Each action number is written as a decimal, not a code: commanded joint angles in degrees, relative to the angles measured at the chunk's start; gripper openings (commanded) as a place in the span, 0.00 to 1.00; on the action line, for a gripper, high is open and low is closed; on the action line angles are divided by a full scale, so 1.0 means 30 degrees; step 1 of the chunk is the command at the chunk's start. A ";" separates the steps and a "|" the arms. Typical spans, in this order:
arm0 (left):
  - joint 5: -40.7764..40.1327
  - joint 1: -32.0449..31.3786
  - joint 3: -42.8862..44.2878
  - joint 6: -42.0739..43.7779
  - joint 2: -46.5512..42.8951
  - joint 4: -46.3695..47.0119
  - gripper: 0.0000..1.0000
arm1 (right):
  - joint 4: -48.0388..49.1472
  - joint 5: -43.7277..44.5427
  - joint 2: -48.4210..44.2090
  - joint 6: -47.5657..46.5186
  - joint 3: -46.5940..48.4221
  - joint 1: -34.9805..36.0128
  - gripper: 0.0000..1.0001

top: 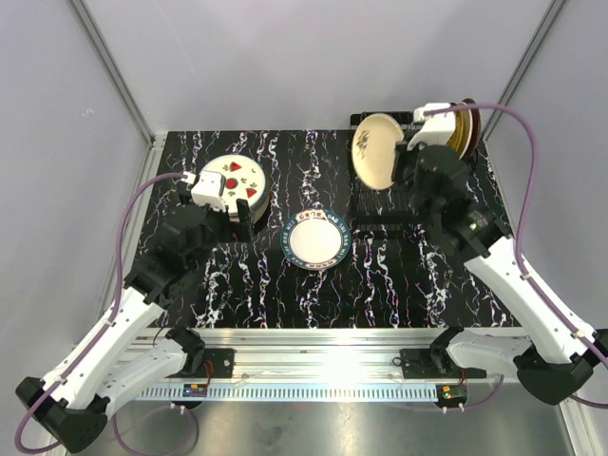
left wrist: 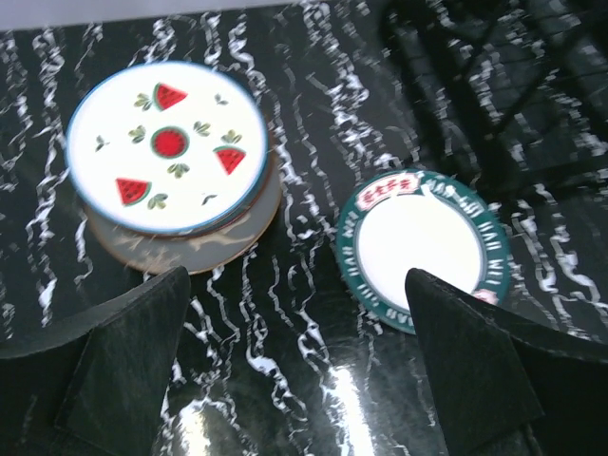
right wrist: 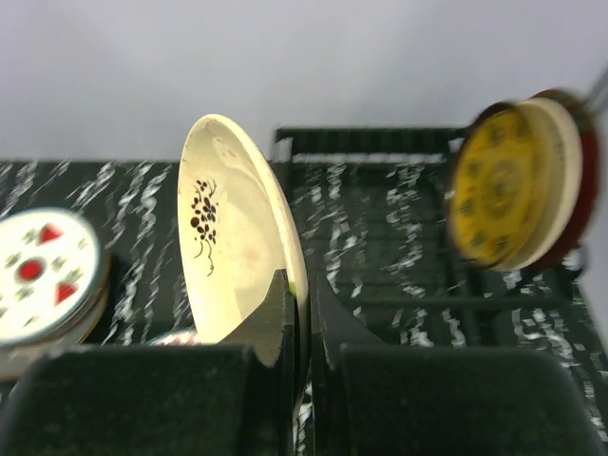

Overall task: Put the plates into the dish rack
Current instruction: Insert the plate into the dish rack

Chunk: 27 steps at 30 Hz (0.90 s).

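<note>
A cream plate [top: 377, 150] [right wrist: 233, 237] with a black flower sprig stands on edge over the left part of the black wire dish rack [top: 385, 204] [right wrist: 399, 237], and my right gripper [top: 415, 152] [right wrist: 302, 294] is shut on its rim. A yellow plate and others [top: 465, 128] [right wrist: 513, 185] stand upright at the rack's right end. A stack topped by the watermelon plate [top: 237, 180] [left wrist: 166, 147] lies on the table's left. The teal-rimmed plate [top: 318, 238] [left wrist: 423, 247] lies flat mid-table. My left gripper [top: 228, 211] [left wrist: 294, 366] hangs open above bare table between the stack and the teal-rimmed plate.
The black marbled table [top: 380, 285] is bounded by grey walls behind and at both sides. A metal rail [top: 313, 356] runs along the near edge by the arm bases. The right arm's cable [top: 527, 171] loops over the rack's right side.
</note>
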 commanded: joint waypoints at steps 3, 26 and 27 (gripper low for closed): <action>-0.1985 -0.0054 0.0745 0.0329 -0.0231 0.0024 0.99 | 0.0034 0.1545 0.1350 -0.2566 0.3516 -0.2838 0.00; -0.1517 -0.0083 0.0979 0.0388 0.0325 -0.0445 0.99 | 0.3750 0.3183 0.7390 -1.1912 0.5893 -0.6269 0.00; -0.1516 -0.0083 0.0979 0.0417 0.0383 -0.0445 0.99 | 0.3839 0.3127 0.7536 -1.1942 0.5892 -0.6357 0.00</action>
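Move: The free space in the dish rack for the held cream plate, just left of the yellow plate, lies about 16 cm ahead of the right hand, 11 cm to its right and some 13 cm lower. The yellow plate stands roughly 3 cm to the right of that space, level with it in reach and height; the red plate is another 6 cm to the right. From the left hand the space is about 22 cm ahead, 56 cm to the right, and at about its height. The cream plate, still pinched by its near edge in the shut right fingers, is carried about 11 cm right and 12 cm forward towards the space left of the yellow plate. It first swings right, forward and some 5 cm up, then goes mainly forward while sinking about as much. The wrist turns some 20 degrees clockwise and rolls about 30 degrees, left side down. ##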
